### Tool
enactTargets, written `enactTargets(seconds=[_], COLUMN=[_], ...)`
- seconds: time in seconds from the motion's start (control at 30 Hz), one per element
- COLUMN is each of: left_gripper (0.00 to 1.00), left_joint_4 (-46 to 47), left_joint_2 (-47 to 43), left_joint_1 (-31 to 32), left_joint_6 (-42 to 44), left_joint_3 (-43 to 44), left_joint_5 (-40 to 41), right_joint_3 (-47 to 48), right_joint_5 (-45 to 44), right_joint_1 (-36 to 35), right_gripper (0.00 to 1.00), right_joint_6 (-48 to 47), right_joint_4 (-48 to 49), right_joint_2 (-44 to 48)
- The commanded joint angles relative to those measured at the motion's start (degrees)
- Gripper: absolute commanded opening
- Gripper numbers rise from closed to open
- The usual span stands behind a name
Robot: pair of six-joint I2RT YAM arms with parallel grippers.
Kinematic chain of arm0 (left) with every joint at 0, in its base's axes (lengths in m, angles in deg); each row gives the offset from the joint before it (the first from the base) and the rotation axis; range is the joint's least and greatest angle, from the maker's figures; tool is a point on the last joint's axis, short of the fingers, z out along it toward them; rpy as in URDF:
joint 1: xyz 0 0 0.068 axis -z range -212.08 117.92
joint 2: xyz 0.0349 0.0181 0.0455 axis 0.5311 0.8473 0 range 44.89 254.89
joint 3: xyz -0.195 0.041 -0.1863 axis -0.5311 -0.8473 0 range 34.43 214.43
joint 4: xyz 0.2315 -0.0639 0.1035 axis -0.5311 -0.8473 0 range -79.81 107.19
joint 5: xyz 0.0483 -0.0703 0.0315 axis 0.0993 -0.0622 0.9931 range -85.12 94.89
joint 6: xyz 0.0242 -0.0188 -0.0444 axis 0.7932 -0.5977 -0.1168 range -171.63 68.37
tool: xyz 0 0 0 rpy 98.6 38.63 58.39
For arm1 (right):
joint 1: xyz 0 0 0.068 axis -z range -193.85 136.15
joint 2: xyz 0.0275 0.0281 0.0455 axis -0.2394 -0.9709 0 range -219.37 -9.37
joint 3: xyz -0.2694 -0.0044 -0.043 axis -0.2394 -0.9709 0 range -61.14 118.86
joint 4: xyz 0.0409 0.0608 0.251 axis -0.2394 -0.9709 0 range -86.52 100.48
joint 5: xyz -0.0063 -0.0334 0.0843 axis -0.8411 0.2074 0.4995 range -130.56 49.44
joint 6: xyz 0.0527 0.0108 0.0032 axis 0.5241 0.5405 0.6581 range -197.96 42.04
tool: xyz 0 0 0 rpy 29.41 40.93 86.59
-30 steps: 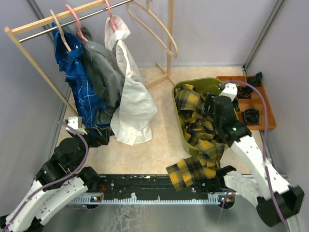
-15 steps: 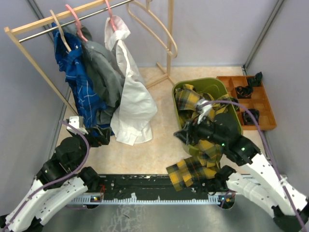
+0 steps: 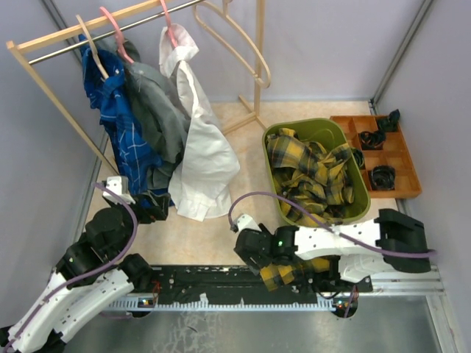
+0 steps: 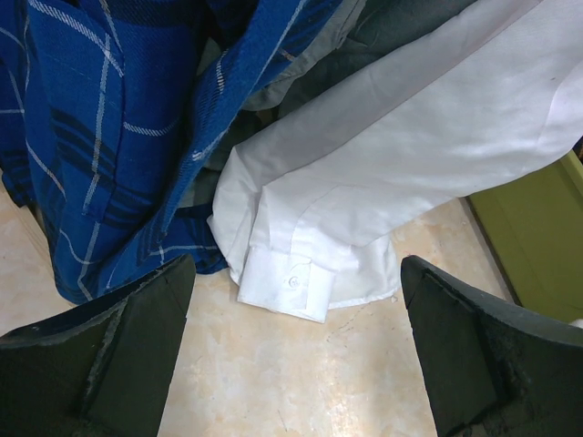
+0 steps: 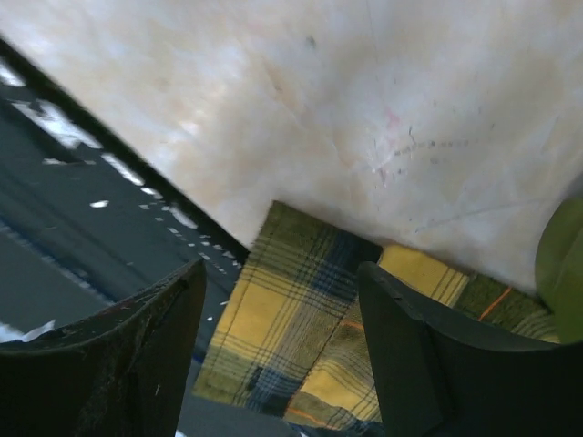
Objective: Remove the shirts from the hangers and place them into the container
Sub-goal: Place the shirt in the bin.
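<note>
The yellow-and-black plaid shirt (image 3: 313, 176) lies in the olive container (image 3: 316, 126), one part spilling over its near rim (image 3: 283, 271) onto the black rail. My right gripper (image 3: 248, 246) hovers open just left of that part; in the right wrist view the plaid cloth (image 5: 301, 337) shows below the empty gripper (image 5: 281, 273). The blue shirt (image 3: 118, 125), grey shirt (image 3: 158, 110) and white shirt (image 3: 202, 147) hang on pink hangers (image 3: 110, 22) and a pale one (image 3: 88, 44). My left gripper (image 4: 296, 269) stands open before the white cuff (image 4: 282, 284), holding nothing.
The wooden rack (image 3: 51, 95) with its metal rod spans the back left; empty pale hangers (image 3: 243, 48) hang at its right end. An orange tray (image 3: 401, 165) with dark items sits right of the container. Grey walls enclose the table.
My right arm has swung from above the container leftward and down to the near edge, beside the overhanging plaid part. The left arm and hanging shirts have not moved.
</note>
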Motion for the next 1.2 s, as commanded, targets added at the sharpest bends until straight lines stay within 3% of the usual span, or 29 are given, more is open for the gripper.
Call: enactTargets(seconds=[0.0, 0.23, 0.33, 0.4, 0.47, 0.53, 0.7, 0.8, 0.9, 1.0, 1.07, 1.17], left_gripper=[0.99, 1.00, 1.00, 1.00, 0.99, 0.99, 0.99, 1.00, 0.99, 1.00, 1.00, 1.00], left_joint_4=[0.13, 0.51, 0.74, 0.94, 1.17, 1.34, 1.38, 1.33, 1.19, 1.07, 1.08, 1.03], left_joint_2=[0.36, 0.68, 1.11, 1.39, 1.67, 2.06, 3.05, 3.28, 3.07, 2.71, 2.61, 2.95], left_joint_1=[0.02, 0.02, 0.03, 0.01, 0.02, 0.00, 0.03, -0.04, -0.06, -0.06, -0.07, -0.06], left_joint_6=[0.32, 0.47, 0.73, 0.89, 0.98, 1.26, 1.38, 1.38, 1.24, 1.04, 0.97, 0.91], left_joint_3=[0.46, 0.32, 0.28, 0.21, 0.11, 0.10, 0.11, 0.17, 0.22, 0.19, 0.19, 0.11], left_joint_5=[-0.48, -0.88, -1.43, -1.81, -2.15, -2.54, -2.83, -2.73, -2.36, -2.02, -1.86, -1.69], right_joint_3=[-1.34, -8.29, -11.09, -11.20, -8.42, -3.43, 12.12, 19.94, 21.42, 16.24, 14.16, 20.89], right_joint_5=[-6.78, -3.88, -1.71, -1.64, -3.84, -9.23, -31.54, -46.37, -57.82, -60.40, -57.71, -54.77], right_joint_1=[-1.68, -2.11, -2.11, -2.32, -3.08, -4.02, -4.48, -4.39, -4.05, -1.10, 2.92, 6.85], right_gripper=[0.67, 0.71, 0.53, 0.26, 0.20, 0.12, 0.05, 0.02, 0.02, 0.00, 0.00, 0.00], right_joint_6=[12.66, 19.34, 21.53, 22.41, 21.86, 19.96, 11.17, 2.95, -15.69, -48.79, -64.83, -69.33], right_joint_4=[-1.54, 3.43, 6.05, 6.29, 3.68, -0.93, -13.84, -15.09, 0.07, 38.09, 60.23, 60.17], right_joint_2=[-3.02, -1.49, -3.23, -4.53, -4.49, -2.82, 8.72, 16.96, 25.95, 34.11, 36.87, 34.90])
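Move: The loose end of the plaid shirt lies almost directly under your open right gripper, about 4 cm to its right and 5 cm below, draped at the table's near edge. The bin with the rest of that shirt is some 24 cm ahead and 17 cm to the right, and the white shirt's hem about 18 cm ahead and 15 cm left. From the left gripper the plaid shirt's end is about 32 cm right, 13 cm back and 24 cm down. Lower the right gripper about 4 cm while easing it right and turning slightly clockwise, and pinch the plaid shirt's loose end between the fingers. Then whip it straight up, some 40 cm, swinging forward and right to come high above the near part of the bin, with the fingers tipping from downward to roughly forward and keeping their hold. ##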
